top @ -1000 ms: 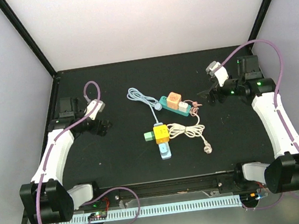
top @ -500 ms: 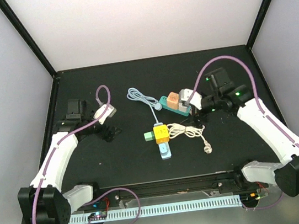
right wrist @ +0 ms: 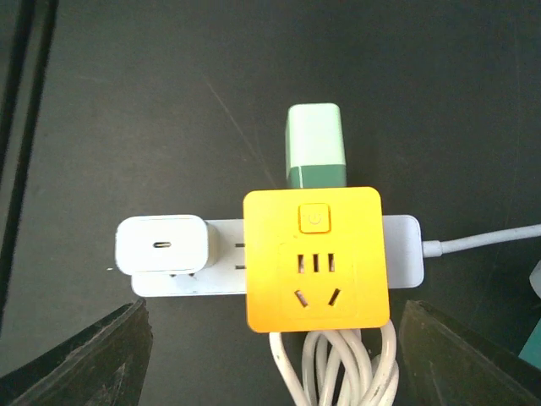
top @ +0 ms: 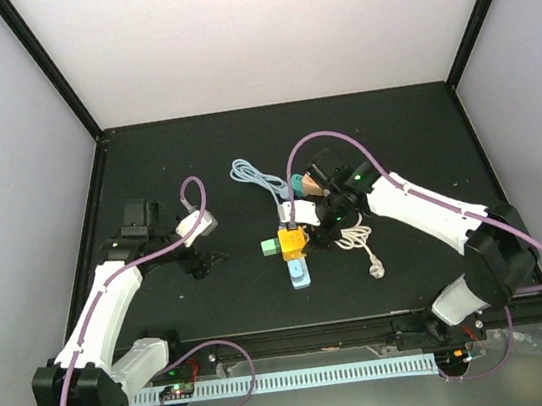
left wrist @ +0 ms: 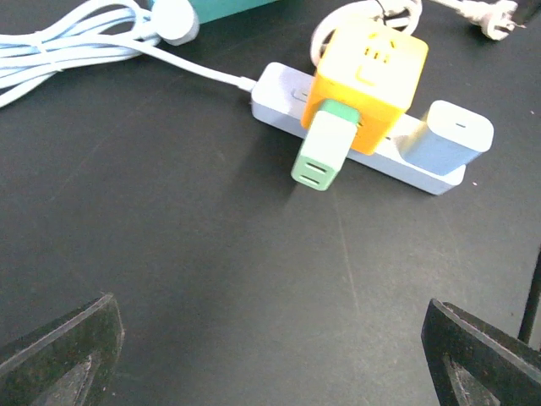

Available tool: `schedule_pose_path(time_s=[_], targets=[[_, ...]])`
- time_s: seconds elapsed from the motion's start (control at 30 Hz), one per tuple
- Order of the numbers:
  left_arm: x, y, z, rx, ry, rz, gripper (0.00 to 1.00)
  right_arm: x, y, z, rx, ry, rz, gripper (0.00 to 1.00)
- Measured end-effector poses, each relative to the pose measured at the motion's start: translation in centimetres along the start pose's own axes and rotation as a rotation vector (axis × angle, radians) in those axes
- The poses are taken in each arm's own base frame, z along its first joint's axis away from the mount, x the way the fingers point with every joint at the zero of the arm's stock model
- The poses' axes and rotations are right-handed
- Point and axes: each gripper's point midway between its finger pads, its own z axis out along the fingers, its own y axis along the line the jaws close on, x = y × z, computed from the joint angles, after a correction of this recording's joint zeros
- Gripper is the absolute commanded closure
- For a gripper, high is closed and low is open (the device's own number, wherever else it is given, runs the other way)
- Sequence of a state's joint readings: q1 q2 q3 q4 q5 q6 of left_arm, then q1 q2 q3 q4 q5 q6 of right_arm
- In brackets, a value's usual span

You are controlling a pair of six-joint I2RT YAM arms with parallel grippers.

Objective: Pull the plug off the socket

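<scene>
A pale power strip lies mid-table with a yellow cube socket plugged on it, a green plug in the cube's side and a white charger beside the cube. My right gripper hangs over the cube, open. In the right wrist view its fingers stand wide on either side of the yellow cube, touching nothing, with the green plug beyond. My left gripper is open, left of the strip. Its wrist view shows the green plug and yellow cube ahead of the left gripper.
A white coiled cable with a loose plug end lies right of the cube. A teal power strip is mostly hidden under my right arm. A light-blue cable coil lies behind the strips.
My right arm has swung from the table's right side leftward to above the yellow cube, its jaws narrowing a little. The left gripper has crept slightly toward the strip.
</scene>
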State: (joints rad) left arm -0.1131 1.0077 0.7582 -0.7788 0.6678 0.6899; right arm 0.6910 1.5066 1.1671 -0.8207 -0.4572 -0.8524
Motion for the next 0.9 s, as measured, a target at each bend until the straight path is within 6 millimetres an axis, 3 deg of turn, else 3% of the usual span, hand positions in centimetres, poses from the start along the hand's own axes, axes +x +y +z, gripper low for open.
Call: schedule_pose_path(time_s=[0.3,0.57,0.77,0.9], targets=[[1.2,-1.9,0.7,0.044,-0.042,0.069,0.01,0.9,-1.7,2.7,-0.006,0.049,0.005,0.21],[1.6,-2.0,1.4,0.046,-0.063,0.113,0.02,1.4,-2.1,4.3,-0.032,0.069,0.01,0.27],[1.2,-2.2,1.8,0.051,-0.088,0.158,0.04,1.4,-2.0,5.3,-0.046,0.076,0.004,0.34],[0.7,-2.2,2.1,0.056,-0.104,0.192,0.06,1.4,-1.9,5.5,-0.05,0.077,-0.003,0.46]])
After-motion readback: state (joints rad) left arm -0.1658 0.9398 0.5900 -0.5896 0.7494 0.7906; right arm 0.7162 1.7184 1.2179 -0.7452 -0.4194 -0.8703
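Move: Just past the right hand's open fingers, the yellow cube socket sits about 2 cm ahead, 4 cm to the left and 7 cm below. The green plug juts from its left side, some 5 cm farther left of it; the white charger on the strip stands about 6 cm nearer the base than the cube, and the white cable coil lies around 12 cm to the cube's right. From the left hand, the cube is roughly 17 cm right, 2 cm ahead and 8 cm down. Sinking about 5 cm onto the yellow cube while edging 2 cm forward and 2 cm left, the right hand slows as it arrives and narrows its fingers steadily until they straddle the cube's near and far sides, close against them. The empty left hand stays open, easing back, then down and right, about 2 cm each way, its wrist turning slightly clockwise. ##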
